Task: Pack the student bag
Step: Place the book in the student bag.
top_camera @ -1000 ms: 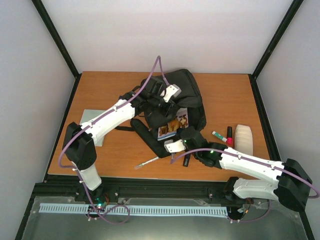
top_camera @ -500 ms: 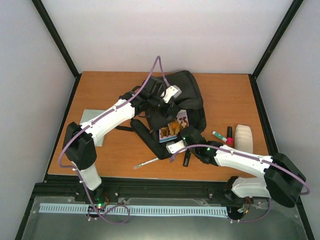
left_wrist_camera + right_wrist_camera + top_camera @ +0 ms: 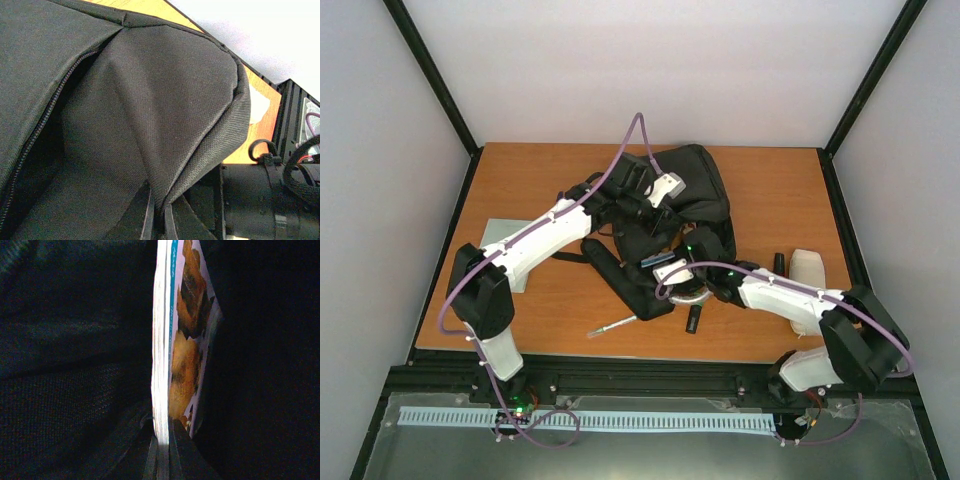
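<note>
The student bag (image 3: 695, 185) lies at the back middle of the table, black and slumped. My left gripper (image 3: 653, 225) is shut on a fold of its fabric (image 3: 165, 85) beside the zip opening (image 3: 45, 125), holding the flap raised; the pinch (image 3: 157, 220) shows in the left wrist view. My right gripper (image 3: 672, 272) is shut on a thin book (image 3: 657, 262) with a blue and orange cover. The book stands on edge (image 3: 162, 365) between the jaws (image 3: 162, 460), with dark bag fabric (image 3: 65, 390) on both sides of it.
A cream pouch (image 3: 810, 270) and a small dark bottle (image 3: 779, 262) lie at the right. A black marker (image 3: 693, 320) and a thin pen (image 3: 615, 325) lie near the front edge. A pale flat sheet (image 3: 500, 235) sits under the left arm. A shoulder strap (image 3: 610, 270) trails forward.
My right arm has swung left and turned the book from flat to on edge, carrying it in between the bag's fabric. The left arm has kept still, holding the flap.
</note>
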Available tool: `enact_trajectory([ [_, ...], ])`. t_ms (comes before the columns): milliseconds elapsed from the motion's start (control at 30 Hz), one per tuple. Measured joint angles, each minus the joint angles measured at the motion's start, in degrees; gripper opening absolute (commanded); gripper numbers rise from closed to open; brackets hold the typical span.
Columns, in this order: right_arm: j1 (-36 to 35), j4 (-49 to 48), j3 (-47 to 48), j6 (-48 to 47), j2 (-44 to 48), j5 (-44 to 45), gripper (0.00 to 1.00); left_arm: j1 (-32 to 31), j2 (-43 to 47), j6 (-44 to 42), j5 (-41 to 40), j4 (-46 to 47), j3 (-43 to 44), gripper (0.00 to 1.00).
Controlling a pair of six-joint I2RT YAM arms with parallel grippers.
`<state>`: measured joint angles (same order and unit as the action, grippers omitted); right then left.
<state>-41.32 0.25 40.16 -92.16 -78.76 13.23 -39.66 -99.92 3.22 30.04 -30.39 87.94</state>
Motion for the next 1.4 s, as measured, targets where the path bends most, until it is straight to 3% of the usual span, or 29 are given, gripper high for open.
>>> enact_trajectory([
  [667,7.0,-18.9,1.9,-4.7,-15.4,-3.4,0.08,0.0,-1.1,0.1,0.4,0.4,0.4,0.01],
  [733,7.3,-20.0,2.4,-4.7,-16.6,-3.5,0.11,0.1,-1.5,0.1,0.2,0.5,0.5,0.01],
  [933,7.6,-19.3,1.1,-3.5,-16.2,-4.0,0.39,0.0,-2.3,0.2,0.1,0.6,0.6,0.02],
  [1133,7.1,-6.5,-2.4,1.5,-3.1,-7.4,0.55,-0.3,-4.7,0.2,-0.6,-0.7,2.8,0.04],
  [1267,6.4,4.3,-3.3,7.9,7.6,-9.6,0.58,-0.5,-9.5,0.5,-1.5,-2.1,7.6,0.17],
  [1400,6.3,16.0,-3.6,16.0,15.1,-12.5,0.58,-0.5,-15.9,1.7,-2.5,-4.0,13.4,0.46],
])
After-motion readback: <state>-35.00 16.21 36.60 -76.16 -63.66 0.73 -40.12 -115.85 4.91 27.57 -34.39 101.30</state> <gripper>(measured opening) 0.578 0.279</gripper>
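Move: The right hand holds the book by its near edge, already partly in the student bag. The bag's compartment lies about 7 cm ahead and 3 cm below. The highlighter lies some 18 cm back, straight behind; the black marker 21 cm to the right and 6 cm back; the pencil case 28 cm to the right, 12 cm back, all roughly 10 cm lower. From the left hand, pinching the bag's flap, the compartment is about 7 cm ahead, 4 cm right and 15 cm below. Still gripping the book, the right hand pushes it about 7 cm forward and a little down into the bag, then spreads its fingers to let go and draws back some 11 cm, rising and drifting right, out of the mouth. The left hand first holds the flap almost still, then sinks about 5 cm, forward and to the right, its fingers parting a little at the end. ##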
